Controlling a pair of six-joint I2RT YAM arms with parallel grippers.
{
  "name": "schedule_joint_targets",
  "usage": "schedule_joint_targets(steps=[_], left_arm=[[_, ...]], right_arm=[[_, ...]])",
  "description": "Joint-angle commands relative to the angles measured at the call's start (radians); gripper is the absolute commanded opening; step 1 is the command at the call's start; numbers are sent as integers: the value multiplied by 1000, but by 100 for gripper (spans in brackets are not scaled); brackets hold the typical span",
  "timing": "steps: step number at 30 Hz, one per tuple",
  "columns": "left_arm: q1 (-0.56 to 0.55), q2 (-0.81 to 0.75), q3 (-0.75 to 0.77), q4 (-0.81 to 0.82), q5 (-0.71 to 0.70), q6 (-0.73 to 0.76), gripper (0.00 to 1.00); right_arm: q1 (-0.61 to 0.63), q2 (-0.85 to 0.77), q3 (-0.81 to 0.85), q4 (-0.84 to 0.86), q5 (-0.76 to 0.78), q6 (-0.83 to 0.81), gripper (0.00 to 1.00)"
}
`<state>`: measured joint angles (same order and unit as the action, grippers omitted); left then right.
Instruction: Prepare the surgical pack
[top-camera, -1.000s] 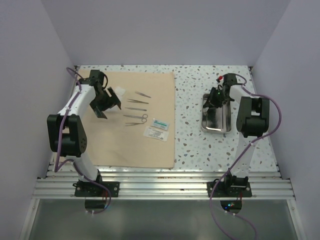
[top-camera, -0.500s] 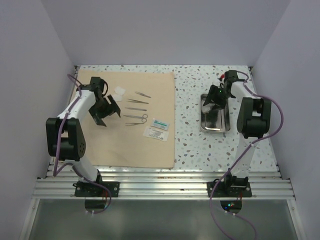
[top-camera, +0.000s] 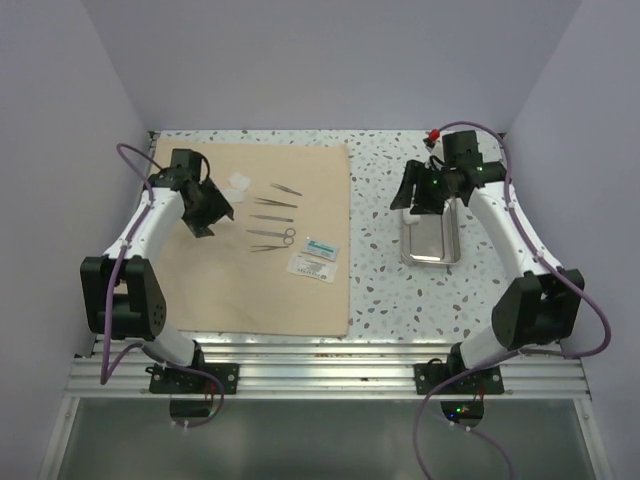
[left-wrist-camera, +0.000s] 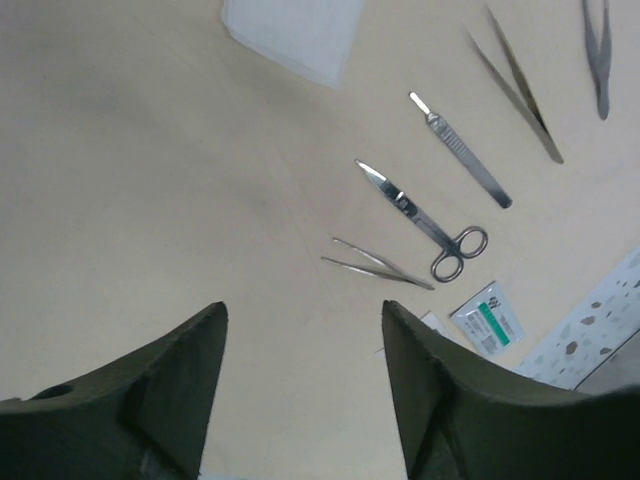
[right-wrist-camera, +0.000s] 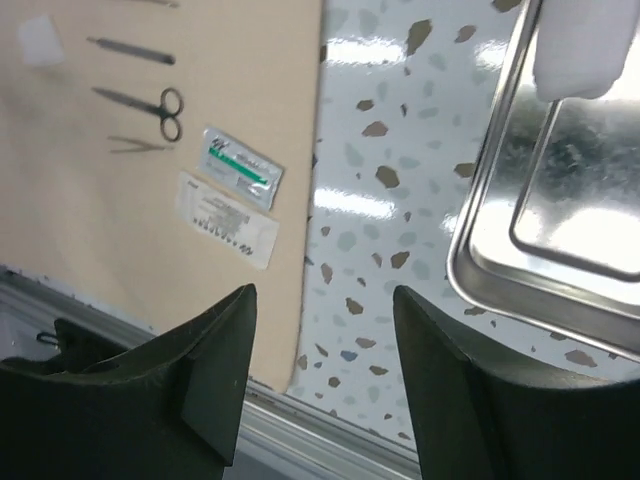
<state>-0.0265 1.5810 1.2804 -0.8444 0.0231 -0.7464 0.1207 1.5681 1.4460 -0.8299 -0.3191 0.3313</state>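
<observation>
The tan cloth (top-camera: 230, 290) lies flat on the left half of the table. On it are thin steel instruments (top-camera: 272, 215), among them scissors (left-wrist-camera: 425, 220), a white gauze pad (top-camera: 238, 182) and two white packets (top-camera: 313, 258). My left gripper (top-camera: 205, 207) hovers open over the cloth (left-wrist-camera: 150, 180), left of the instruments, holding nothing. The steel tray (top-camera: 445, 255) sits on the speckled table at the right. A white pad (right-wrist-camera: 585, 50) lies in the tray (right-wrist-camera: 500, 250). My right gripper (top-camera: 418, 192) hangs open and empty by the tray's far left corner.
Purple walls close in the table on the left, back and right. An aluminium rail (top-camera: 320, 375) with both arm bases runs along the near edge. A speckled strip of table (top-camera: 375, 230) separates cloth and tray.
My right gripper has opened and lifted off the tray towards its far left corner, its elbow swinging out right. My left gripper drifted slightly left and its jaws narrowed a little.
</observation>
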Motion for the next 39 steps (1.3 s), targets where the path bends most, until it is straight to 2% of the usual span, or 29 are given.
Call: schedule_joint_targets(steps=[1,3,7,10,20,32,39], left_arm=[[25,17,-10,152,-31,-27,60],[74,25,-44,203,15,-27,51],[170,42,-99,332,75,-19,51],[203,94,-105,392,121,4,50],[223,289,-27,472,178,-44,44],[261,379,-7,515,221,-91,40],[269,407,-12,533,250,-94,35]], right_arm=[[23,-77,-33,-70,-81,-11,61],[43,-123,-54,-86,-87,-11,61],[63,-164,-114,-71,-104,-14,61],[65,-140,-104,-80,-107,-23,61],[89,-57,-78,-74,-135,-26,60],[88,-29,-76,-64,-132,-40,60],[89,-34,-90,-58,-135,-40,60]])
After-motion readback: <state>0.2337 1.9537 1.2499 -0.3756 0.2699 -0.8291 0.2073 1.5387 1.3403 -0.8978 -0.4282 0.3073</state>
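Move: The gauze square I go for lies about 9 cm ahead of my left hand, 3 cm to its left and some 12 cm below. Beyond that square, the second gauze is about 6 cm farther out and 2 cm to its right. From my left hand, the scalpel lies 8 cm ahead and 14 cm right, the scissors 3 cm ahead and 14 cm right. From my right hand, that same near gauze is roughly 55 cm left, 7 cm ahead and 19 cm below. I bring my left hand down about 10 cm while reaching some 9 cm forward and 7 cm left, coming in at the near gauze's left edge. I tilt the fingertips to the right towards the gauze and narrow the wide gap to about half. My right hand, open and empty, backs off from the tray, going back and left, rising slightly before it sinks to wait. ##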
